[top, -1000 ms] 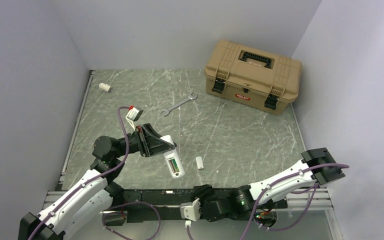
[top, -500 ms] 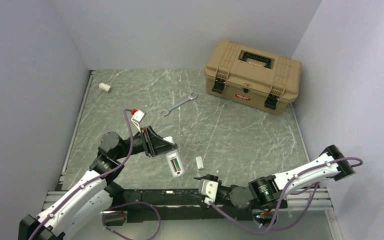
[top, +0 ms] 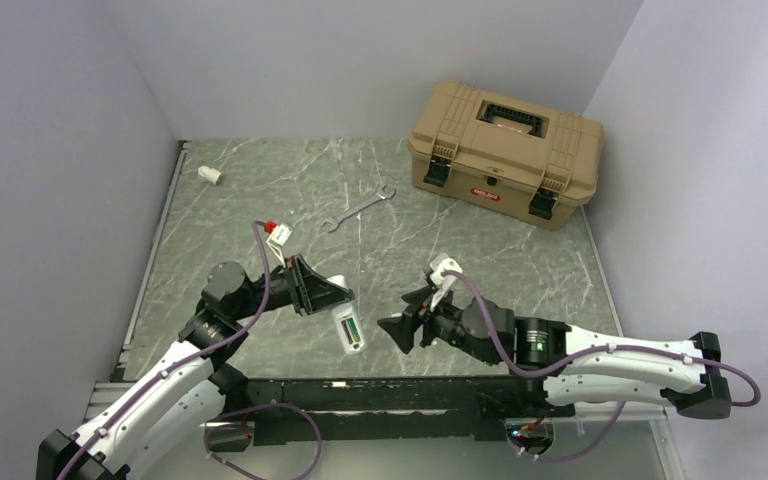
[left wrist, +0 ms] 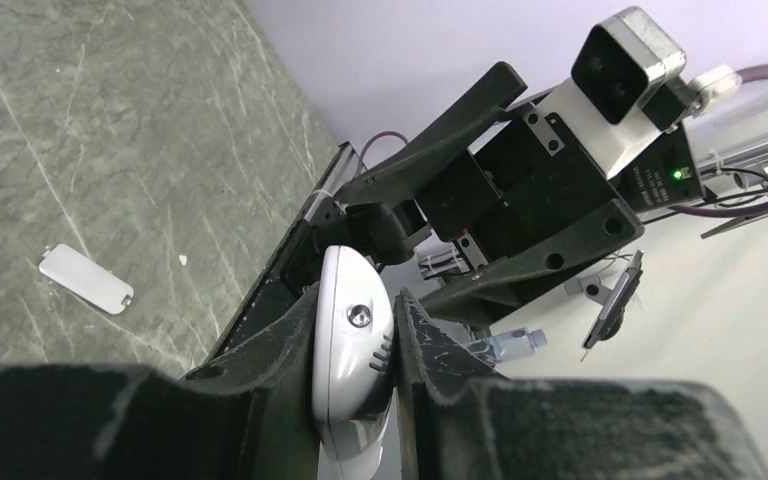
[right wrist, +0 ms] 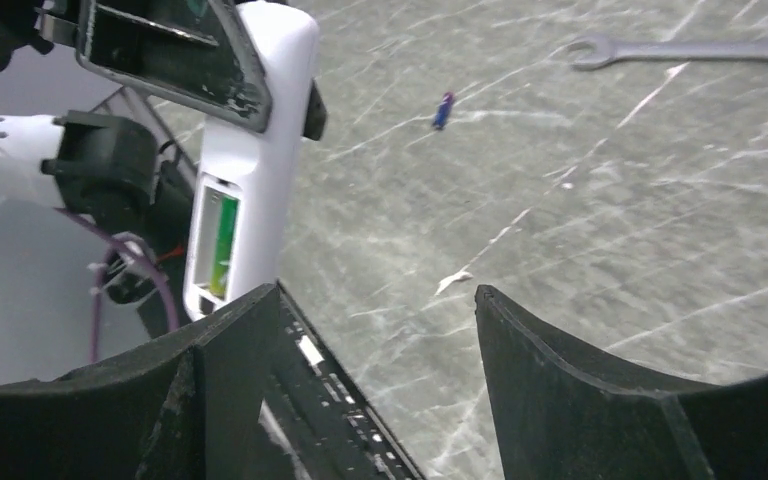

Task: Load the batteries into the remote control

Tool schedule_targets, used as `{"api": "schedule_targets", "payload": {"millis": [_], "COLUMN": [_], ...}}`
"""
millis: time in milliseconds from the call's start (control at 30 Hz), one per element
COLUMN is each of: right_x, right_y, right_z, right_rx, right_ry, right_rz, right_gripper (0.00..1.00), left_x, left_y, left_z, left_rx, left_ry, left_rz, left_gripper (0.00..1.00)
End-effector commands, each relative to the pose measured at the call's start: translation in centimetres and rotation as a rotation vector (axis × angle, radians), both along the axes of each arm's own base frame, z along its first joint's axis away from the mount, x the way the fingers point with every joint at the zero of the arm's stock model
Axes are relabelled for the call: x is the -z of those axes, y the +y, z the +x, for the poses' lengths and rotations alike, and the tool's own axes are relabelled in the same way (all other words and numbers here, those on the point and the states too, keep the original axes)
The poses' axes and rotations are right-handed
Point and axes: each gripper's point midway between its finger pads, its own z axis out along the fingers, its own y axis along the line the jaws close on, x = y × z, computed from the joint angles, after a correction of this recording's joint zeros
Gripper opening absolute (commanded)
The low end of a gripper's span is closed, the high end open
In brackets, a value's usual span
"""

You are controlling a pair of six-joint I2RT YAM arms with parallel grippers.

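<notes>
The white remote control [top: 350, 324] hangs tilted over the table's near middle, and my left gripper [top: 339, 293] is shut on its upper end. In the left wrist view the remote control [left wrist: 353, 340] sits clamped between both fingers of the left gripper [left wrist: 355, 325]. Its recess faces the right wrist camera, and a green battery [right wrist: 223, 243] lies inside the remote control [right wrist: 252, 150]. A dark blue-purple battery [right wrist: 444, 109] lies loose on the table beyond. My right gripper [top: 401, 327] stands open and holds nothing, just right of the remote; in its own view the right gripper [right wrist: 380, 296] frames bare table.
A tan toolbox [top: 505, 149] stands shut at the back right. A metal wrench [top: 357, 208] lies mid-table, and a short white tube stub [top: 209, 174] at the back left. A small white tab [left wrist: 85, 278] lies flat on the table. Walls enclose three sides.
My right arm has swung from the near right edge out over the table to just beside the remote, its jaws widening. The left arm, still holding the remote, has sunk a little.
</notes>
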Motion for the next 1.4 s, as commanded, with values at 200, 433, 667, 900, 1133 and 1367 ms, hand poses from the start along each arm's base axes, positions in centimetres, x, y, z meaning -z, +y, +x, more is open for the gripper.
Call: {"api": "schedule_targets", "payload": {"millis": [200,433,667,900,1133,1367], "right_x": [-3.2,-3.0,-2.2,-2.1,-1.9,-1.3], "right_y": [4.6,5.3,6.2,6.9,7.4,7.5], "right_z": [-3.6,-3.0,-1.8,-1.6,-1.4,-1.1], "right_rx": [-0.272,-0.249,-0.191,-0.203,-0.211,-0.204], "right_ry": [0.224,0.252,0.271,0.273,0.28,0.294], "right_rz": [0.179,0.196,0.207,0.198,0.203,0.188], "right_gripper": [0.75,0.74,0.65,0.58,0.49,0.36], "left_x": [-1.4,-1.3,-1.3,-1.3,-1.3,-1.3], "left_y": [0.3,0.2,0.3,0.3,0.3,0.3], "left_z": [0.2,0.2,0.1,0.0,-0.1,-0.2], "left_rx": [-0.026,-0.021,-0.022,-0.015,-0.012,-0.009], "left_ry": [-0.072,-0.073,-0.077,-0.078,-0.078,-0.076], "left_rz": [-0.002,0.003,0.003,0.002,-0.002,-0.01], "left_gripper": [0.0,0.0,0.0,0.0,0.0,0.0]}}
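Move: The remote control, held by its top end in the left gripper, has its battery bay about 7 cm to the right hand's left, some 2 cm back and 3 cm below. The white battery cover lies on the table roughly 20 cm below the right hand, about 3 cm ahead and 2 cm to its right; the purple battery lies some 16 cm ahead, 23 cm left, on the table too. From the left hand the bay is about 6 cm back, 1 cm right and 5 cm below. Right hand reaches about 6.5 cm left, tipping some 20 degrees, its fingers closing partway astride the remote's battery bay. ##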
